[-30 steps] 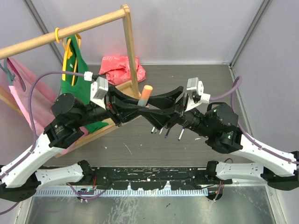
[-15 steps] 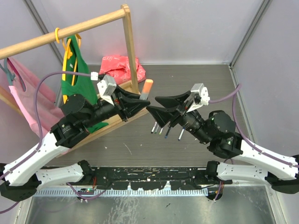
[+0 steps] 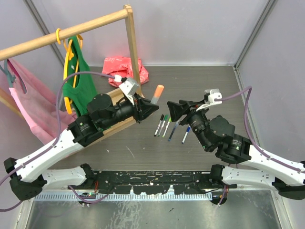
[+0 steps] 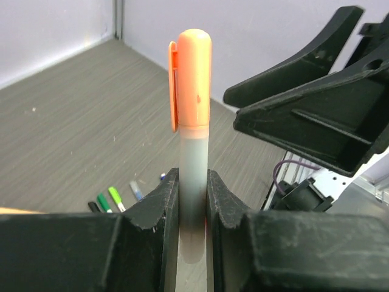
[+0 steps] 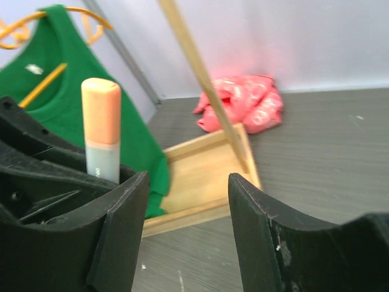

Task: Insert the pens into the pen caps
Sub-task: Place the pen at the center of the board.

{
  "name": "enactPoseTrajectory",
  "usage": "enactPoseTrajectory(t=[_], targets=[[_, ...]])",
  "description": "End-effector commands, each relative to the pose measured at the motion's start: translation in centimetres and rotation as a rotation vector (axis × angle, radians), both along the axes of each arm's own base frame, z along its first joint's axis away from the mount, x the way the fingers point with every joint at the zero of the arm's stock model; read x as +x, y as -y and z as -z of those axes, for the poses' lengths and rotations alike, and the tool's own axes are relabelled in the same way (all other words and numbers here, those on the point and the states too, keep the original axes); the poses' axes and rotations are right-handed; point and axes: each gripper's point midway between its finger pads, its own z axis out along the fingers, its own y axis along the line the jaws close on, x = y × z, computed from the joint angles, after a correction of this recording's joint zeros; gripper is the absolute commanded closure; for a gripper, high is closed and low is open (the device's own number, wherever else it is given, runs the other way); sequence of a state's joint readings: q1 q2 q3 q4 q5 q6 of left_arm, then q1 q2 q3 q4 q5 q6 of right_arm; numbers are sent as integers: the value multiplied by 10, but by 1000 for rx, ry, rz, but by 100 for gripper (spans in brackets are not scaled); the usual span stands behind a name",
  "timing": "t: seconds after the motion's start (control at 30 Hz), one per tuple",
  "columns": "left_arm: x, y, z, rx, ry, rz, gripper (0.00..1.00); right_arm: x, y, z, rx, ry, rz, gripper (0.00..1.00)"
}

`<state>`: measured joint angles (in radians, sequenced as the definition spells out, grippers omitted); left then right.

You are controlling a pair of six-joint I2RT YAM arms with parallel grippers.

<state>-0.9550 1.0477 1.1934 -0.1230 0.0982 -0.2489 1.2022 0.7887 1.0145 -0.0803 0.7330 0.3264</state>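
My left gripper (image 3: 153, 108) (image 4: 193, 190) is shut on the grey barrel of a pen (image 4: 193, 164). The pen stands upright above the table with an orange pen cap (image 3: 159, 90) (image 4: 193, 79) seated on its top end. My right gripper (image 3: 171, 109) (image 5: 188, 210) faces it from the right, open and empty, a short gap away. In the right wrist view the capped pen (image 5: 101, 121) rises from my left gripper's fingers. Several other pens (image 3: 166, 127) (image 4: 115, 198) with black, green and blue ends lie side by side on the table below both grippers.
A wooden clothes rack (image 3: 132, 47) stands at the back left on a wooden base (image 5: 203, 173). A green shirt (image 3: 76, 71) and a pink garment (image 3: 28, 102) hang from it. A red crumpled cloth (image 3: 121, 67) (image 5: 243, 103) lies behind the base.
The right gripper has opened wider, moved away from the orange-capped pen and drawn back to the right. The left gripper has moved down with the pen still in it.
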Motion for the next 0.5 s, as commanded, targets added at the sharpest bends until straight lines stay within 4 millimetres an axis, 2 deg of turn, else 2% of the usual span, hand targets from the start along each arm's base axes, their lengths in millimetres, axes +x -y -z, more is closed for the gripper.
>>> enactPoseTrajectory(t=[0.0, 0.27, 0.47], targets=[[12, 1, 16, 12, -66, -58, 100, 12, 37, 26, -19, -102, 206, 40], [26, 14, 66, 99, -181, -99, 100, 10, 44, 44, -26, -169, 235, 40], [27, 23, 87, 106, -232, -86, 100, 9, 35, 57, -35, -232, 207, 40]])
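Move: The left gripper holds the capped orange pen. The row of four pens at the board's middle lies about 10 cm ahead of that gripper, 6 cm to its right and some 33 cm below. The blue-capped pen is roughly 10 cm right of the row and 4 cm nearer the robot; the empty right gripper is about 7 cm to the left one's right, level with it. From the right gripper, the row is some 10 cm straight ahead and 33 cm below. Down first and foremost: the left gripper sinks about 10 cm, edging forward and to the right towards the row of pens, still pinching the upright orange pen while the wrist tips its fingertips down some 15 degrees. The right hand, empty and open, sinks about 6 cm and draws off right, tipping down and turning clockwise. ##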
